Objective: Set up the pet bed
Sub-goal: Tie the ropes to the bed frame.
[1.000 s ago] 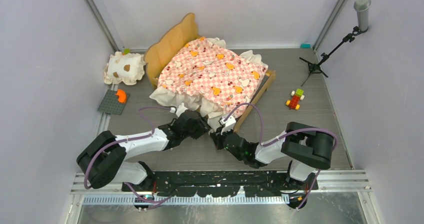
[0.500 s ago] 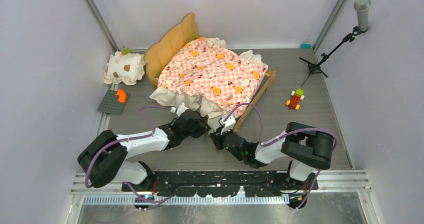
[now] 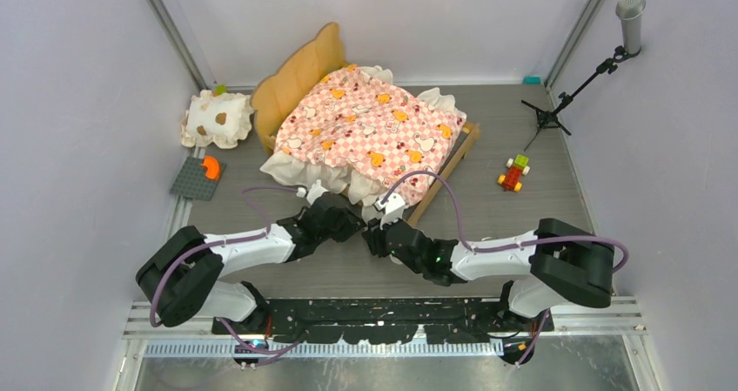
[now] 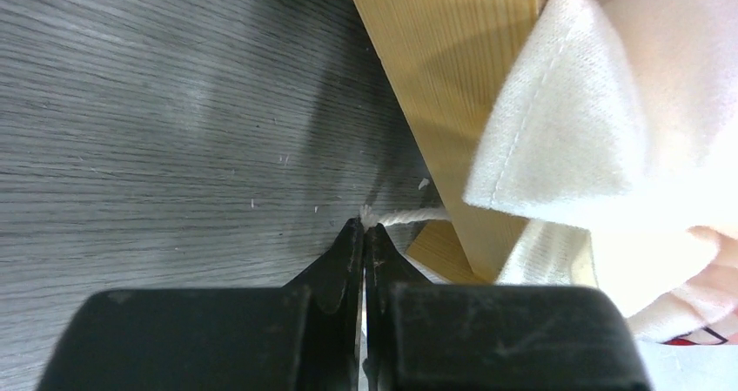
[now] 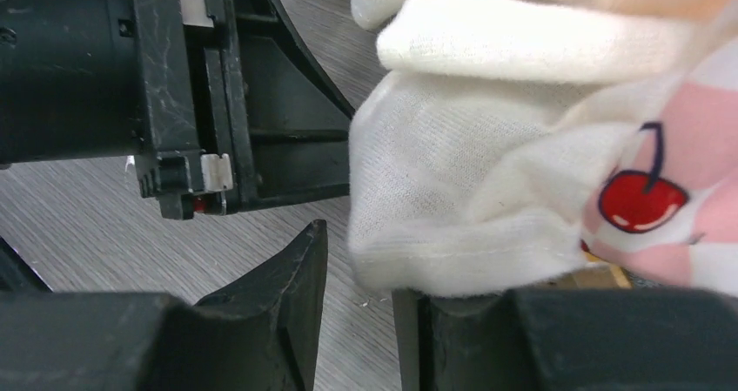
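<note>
The pet bed point(image 3: 370, 134) lies slanted at the back of the table, its pink checkered mattress point(image 3: 365, 125) over a light-wood frame point(image 4: 444, 69) with a wavy headboard point(image 3: 296, 77). At the bed's near corner my left gripper point(image 4: 364, 227) is shut, its tips pinching the end of a thin white cord point(image 4: 409, 216) that runs from under the frame. My right gripper point(image 5: 361, 273) sits just beside it, jaws open, with the cream ruffle point(image 5: 452, 191) draped over its right finger. In the top view the two grippers point(image 3: 348, 221) point(image 3: 374, 234) nearly touch.
A cream spotted pillow point(image 3: 216, 119) lies left of the headboard. A grey plate with an orange piece point(image 3: 198, 178) sits near the left wall. A small brick toy point(image 3: 514, 173) and a microphone stand point(image 3: 574, 86) are on the right.
My left gripper has closed onto the cord's end. My right gripper has opened and has risen a little at the bed corner.
</note>
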Robot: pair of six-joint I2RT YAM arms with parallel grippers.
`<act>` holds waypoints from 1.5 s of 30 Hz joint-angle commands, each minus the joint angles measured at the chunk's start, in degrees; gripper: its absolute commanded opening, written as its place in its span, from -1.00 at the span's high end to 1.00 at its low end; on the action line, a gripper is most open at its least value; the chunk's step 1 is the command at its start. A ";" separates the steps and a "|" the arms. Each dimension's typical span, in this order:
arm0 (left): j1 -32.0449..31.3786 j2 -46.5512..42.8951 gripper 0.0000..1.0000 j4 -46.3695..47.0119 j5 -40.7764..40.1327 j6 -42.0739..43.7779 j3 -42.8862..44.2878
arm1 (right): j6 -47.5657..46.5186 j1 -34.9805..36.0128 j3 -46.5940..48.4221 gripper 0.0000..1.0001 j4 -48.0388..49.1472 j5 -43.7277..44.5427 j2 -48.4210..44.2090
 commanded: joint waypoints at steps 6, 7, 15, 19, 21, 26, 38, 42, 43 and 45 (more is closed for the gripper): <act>0.44 -2.19 1.00 -1.34 -2.70 2.55 0.09 | 0.73 -0.10 5.26 0.22 -21.66 0.46 -4.88; 0.55 -2.62 1.00 -1.87 -3.08 2.80 0.13 | 0.75 -0.16 5.58 0.21 -22.89 0.03 -4.80; 0.68 -3.77 1.00 -3.05 -4.15 3.35 -0.19 | 1.28 -0.13 7.75 0.22 -28.13 1.01 -3.20; 0.66 -3.78 1.00 -3.05 -4.15 3.37 -0.25 | 1.43 -0.11 8.35 0.22 -27.95 -0.06 -1.10; 0.62 -3.69 1.00 -3.05 -4.06 3.41 -0.32 | 1.58 -0.14 8.40 0.22 -27.13 -0.24 0.06; 0.69 -3.69 1.00 -3.05 -3.85 3.49 -0.33 | 1.81 -0.16 9.24 0.22 -26.19 -0.25 3.22; 0.88 -4.55 1.00 -3.62 -4.58 3.81 -0.80 | 2.55 -0.15 9.96 0.47 -29.55 -1.45 3.91; 1.40 -4.23 1.00 -3.66 -4.76 3.94 -0.87 | 4.06 -0.11 8.64 0.93 -32.12 -2.25 2.35; 1.77 -4.26 1.00 -3.67 -4.76 3.86 -0.91 | 4.54 -0.04 8.45 0.98 -32.66 -2.50 2.10; 2.78 -4.66 1.00 -3.60 -4.84 3.81 -1.24 | 5.22 0.02 7.76 0.99 -33.15 -3.55 1.48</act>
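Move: The loose rope tail, hanging beside the bed's near corner, lies some 2 cm back, 4 cm right and 6 cm below the open right hand. The blanket's frilled corner hangs about 4 cm ahead and 1 cm right, nearly level; the bed frame's near corner stands roughly 8 cm right, 1 cm ahead and 4 cm lower. From the left hand, already pinching rope, that tail is about 4 cm back, 5 cm right and 5 cm down. Down to the loose rope tail beside the bed's near corner goes the right hand, fingers open: after a tiny rise it swings right and slightly back while sinking, about 6 cm down in all, tipping some 25 degrees steeper, then shuts its fingers low over the table. The left hand keeps its pinch on the rope and eases about 2 cm left, away from the bed leg. ##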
